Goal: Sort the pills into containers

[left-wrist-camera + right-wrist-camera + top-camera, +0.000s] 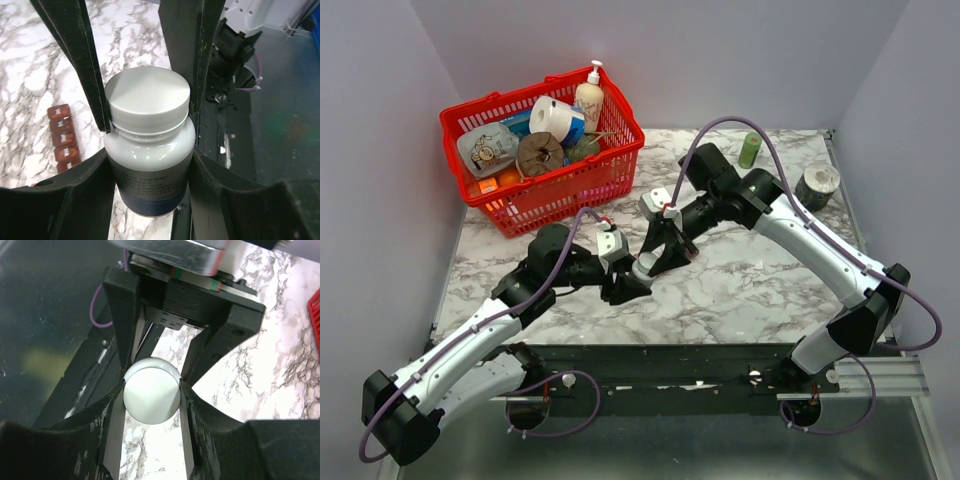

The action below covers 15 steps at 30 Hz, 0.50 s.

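Note:
A white pill bottle (150, 150) with a white screw cap (151, 397) hangs well above the marble table. My left gripper (150, 172) is shut on the bottle's body from both sides. My right gripper (151, 392) comes from the right, with both fingers pressed against the cap. In the top view the two grippers meet at the bottle (645, 266) in the middle of the table. The containers (62, 140), a dark red-brown strip of small lidded compartments, lie on the marble just right of the bottle. The pills are hidden.
A red mesh basket (560, 195) full of household items stands at the back left. A slim green bottle (750, 150) and a grey tape roll (817, 185) are at the back right. The dark mounting rail (720, 365) runs along the table's near edge.

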Motion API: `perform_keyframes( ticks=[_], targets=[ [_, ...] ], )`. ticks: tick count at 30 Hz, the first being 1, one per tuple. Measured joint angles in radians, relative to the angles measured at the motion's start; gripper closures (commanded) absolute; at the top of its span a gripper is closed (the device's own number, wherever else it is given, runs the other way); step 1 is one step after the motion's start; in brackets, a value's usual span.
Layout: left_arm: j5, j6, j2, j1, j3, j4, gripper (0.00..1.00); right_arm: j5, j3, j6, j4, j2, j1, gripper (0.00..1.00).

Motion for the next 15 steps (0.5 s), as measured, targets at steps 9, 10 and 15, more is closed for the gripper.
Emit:
perform_keyframes(
  ticks=[9, 10, 15],
  targets=[
    [-0.280, -0.005, -0.067, -0.002, -0.050, 0.012, 1.00, 0.166, -0.091, 0.390, 0.293, -0.010, 0.000, 0.64],
    [-0.327, -0.006, -0.068, -0.003, -0.062, 0.021, 1.00, 0.196, -0.107, 0.427, 0.325, -0.011, 0.001, 0.64],
    [-0.454, -0.005, -0.056, -0.014, -0.088, 0.027, 1.00, 0.304, -0.193, 0.608, 0.484, -0.020, 0.007, 0.48]
  ],
)
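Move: The left hand already holds the white pill bottle upright, its cap about 4 cm above that hand's finger pads. The right hand already has the cap between its fingers, with the bottle's body some 4 cm straight below. From the left hand the brown pill organizer lies on the table about 6 cm ahead, 6 cm to the right and 16 cm down; the red basket stands roughly 33 cm ahead, 24 cm to the left and 10 cm lower. With the bottle between them, both hands twist against each other: the right, fingers still closed on the cap, turns about 25 degrees clockwise, while the left, keeping its hold on the body, swings about as far counter-clockwise. As they turn, both travel together about 6 cm forward, with some 3 cm to the left and, mostly late on, 3 cm down, carrying the bottle over the table towards the red basket. ##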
